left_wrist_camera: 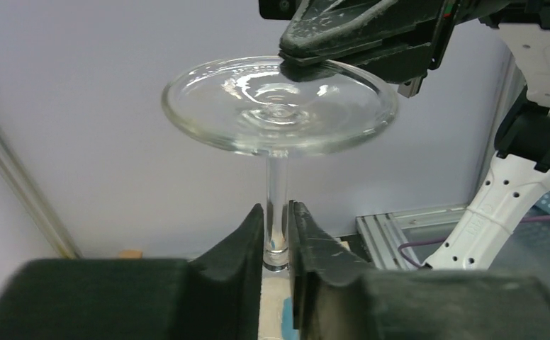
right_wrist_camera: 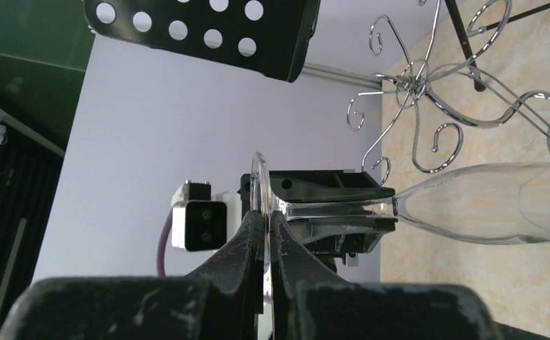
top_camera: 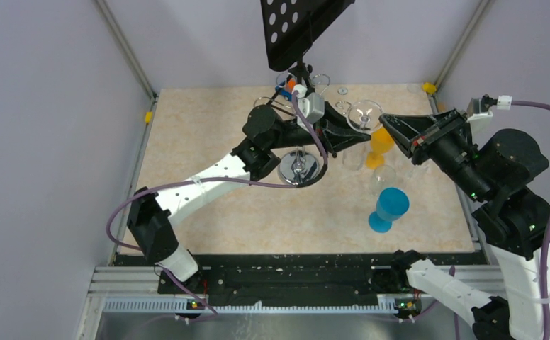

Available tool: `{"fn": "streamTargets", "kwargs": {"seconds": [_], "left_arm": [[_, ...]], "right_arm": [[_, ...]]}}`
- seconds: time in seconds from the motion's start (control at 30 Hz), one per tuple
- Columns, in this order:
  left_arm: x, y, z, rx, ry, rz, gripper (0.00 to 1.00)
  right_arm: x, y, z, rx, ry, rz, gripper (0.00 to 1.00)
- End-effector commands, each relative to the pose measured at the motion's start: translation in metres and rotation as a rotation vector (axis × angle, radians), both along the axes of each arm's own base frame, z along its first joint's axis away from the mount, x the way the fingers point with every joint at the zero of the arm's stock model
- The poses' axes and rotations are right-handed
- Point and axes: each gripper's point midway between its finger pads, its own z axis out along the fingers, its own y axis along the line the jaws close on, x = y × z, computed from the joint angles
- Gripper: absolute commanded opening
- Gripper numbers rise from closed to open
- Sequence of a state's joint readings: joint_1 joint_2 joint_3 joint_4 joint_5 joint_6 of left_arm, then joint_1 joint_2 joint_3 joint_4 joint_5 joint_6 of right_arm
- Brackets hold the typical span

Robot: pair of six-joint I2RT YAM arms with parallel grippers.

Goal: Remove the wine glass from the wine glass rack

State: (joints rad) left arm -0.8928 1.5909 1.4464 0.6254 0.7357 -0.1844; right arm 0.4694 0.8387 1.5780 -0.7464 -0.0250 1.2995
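Note:
A clear wine glass (top_camera: pixel 364 113) hangs upside down, foot up, to the right of the chrome wine glass rack (top_camera: pixel 300 168) and apart from its scrolled arms (right_wrist_camera: pixel 414 85). My left gripper (top_camera: pixel 357 134) is shut on the stem; in the left wrist view the stem (left_wrist_camera: pixel 277 205) sits between the jaws of the left gripper (left_wrist_camera: pixel 278 227) under the round foot (left_wrist_camera: pixel 279 106). My right gripper (top_camera: pixel 385 126) is shut on the foot's rim; in the right wrist view the right gripper (right_wrist_camera: pixel 266 223) pinches the edge-on foot (right_wrist_camera: pixel 259 184), and the bowl (right_wrist_camera: pixel 485 202) points right.
A black perforated plate (top_camera: pixel 300 28) on a tripod stands over the back of the table, behind the rack. An orange glass (top_camera: pixel 380 145), a blue glass (top_camera: pixel 389 209) and clear glasses (top_camera: pixel 354 157) stand on the table below and to the right of the held glass.

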Motion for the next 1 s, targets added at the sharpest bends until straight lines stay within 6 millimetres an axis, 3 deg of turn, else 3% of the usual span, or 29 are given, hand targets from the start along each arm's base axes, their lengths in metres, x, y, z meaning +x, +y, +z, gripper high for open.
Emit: {"fn": "streamTargets", "kwargs": {"seconds": [0.0, 0.03, 0.13, 0.3, 0.37, 0.53, 0.7, 0.87, 0.97], "left_arm": [[-0.008, 0.001, 0.021, -0.041, -0.041, -0.033, 0.09], [-0.008, 0.001, 0.022, -0.041, -0.039, -0.032, 0.00], [-0.008, 0.003, 0.028, -0.057, -0.034, -0.027, 0.00], [0.003, 0.012, 0.054, -0.130, 0.037, 0.060, 0.00], [0.011, 0.019, 0.067, -0.173, 0.075, 0.115, 0.00], [0.020, 0.048, 0.110, -0.310, 0.150, 0.234, 0.00], [0.022, 0.093, 0.162, -0.532, 0.353, 0.280, 0.00], [0.020, 0.127, 0.187, -0.680, 0.513, 0.268, 0.00], [0.016, 0.141, 0.195, -0.745, 0.566, 0.238, 0.00]], "right_arm": [[-0.011, 0.002, 0.030, 0.096, -0.094, 0.039, 0.00], [-0.011, 0.003, 0.029, 0.098, -0.090, 0.040, 0.00], [-0.008, 0.002, 0.024, 0.096, -0.084, 0.032, 0.01], [-0.004, -0.019, 0.018, 0.078, -0.120, -0.089, 0.58], [-0.004, -0.028, 0.014, 0.040, -0.141, -0.133, 0.70], [0.000, -0.033, 0.003, -0.053, -0.197, -0.164, 0.74], [-0.001, -0.025, -0.004, -0.065, -0.282, -0.131, 0.78], [-0.001, -0.006, 0.004, -0.067, -0.352, -0.040, 0.81], [-0.007, 0.008, 0.019, -0.038, -0.438, 0.039, 0.80]]}}
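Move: Between the left hand's part-open fingers runs the stem of the clear wine glass, foot up, its middle some 5 cm straight below that hand. From the left hand the rack stands about 14 cm ahead, 12 cm left and 23 cm lower; the yellow glass 19 cm ahead, 12 cm right and the blue one 3 cm back, 11 cm right, both about 31 cm lower. The right hand pinches the foot's rim, glass middle about 1 cm ahead, 3 cm left, 9 cm below. Closing on the stem just above the upside-down bowl, the left fingers take the glass; the right fingers then open wide and let go of the foot, that hand tipping up and ending about 2 cm lower. The left hand first eases forward, then lifts some 14 cm and swings 9 cm left, away from the right hand, rolling the bowl out to the right and back. ##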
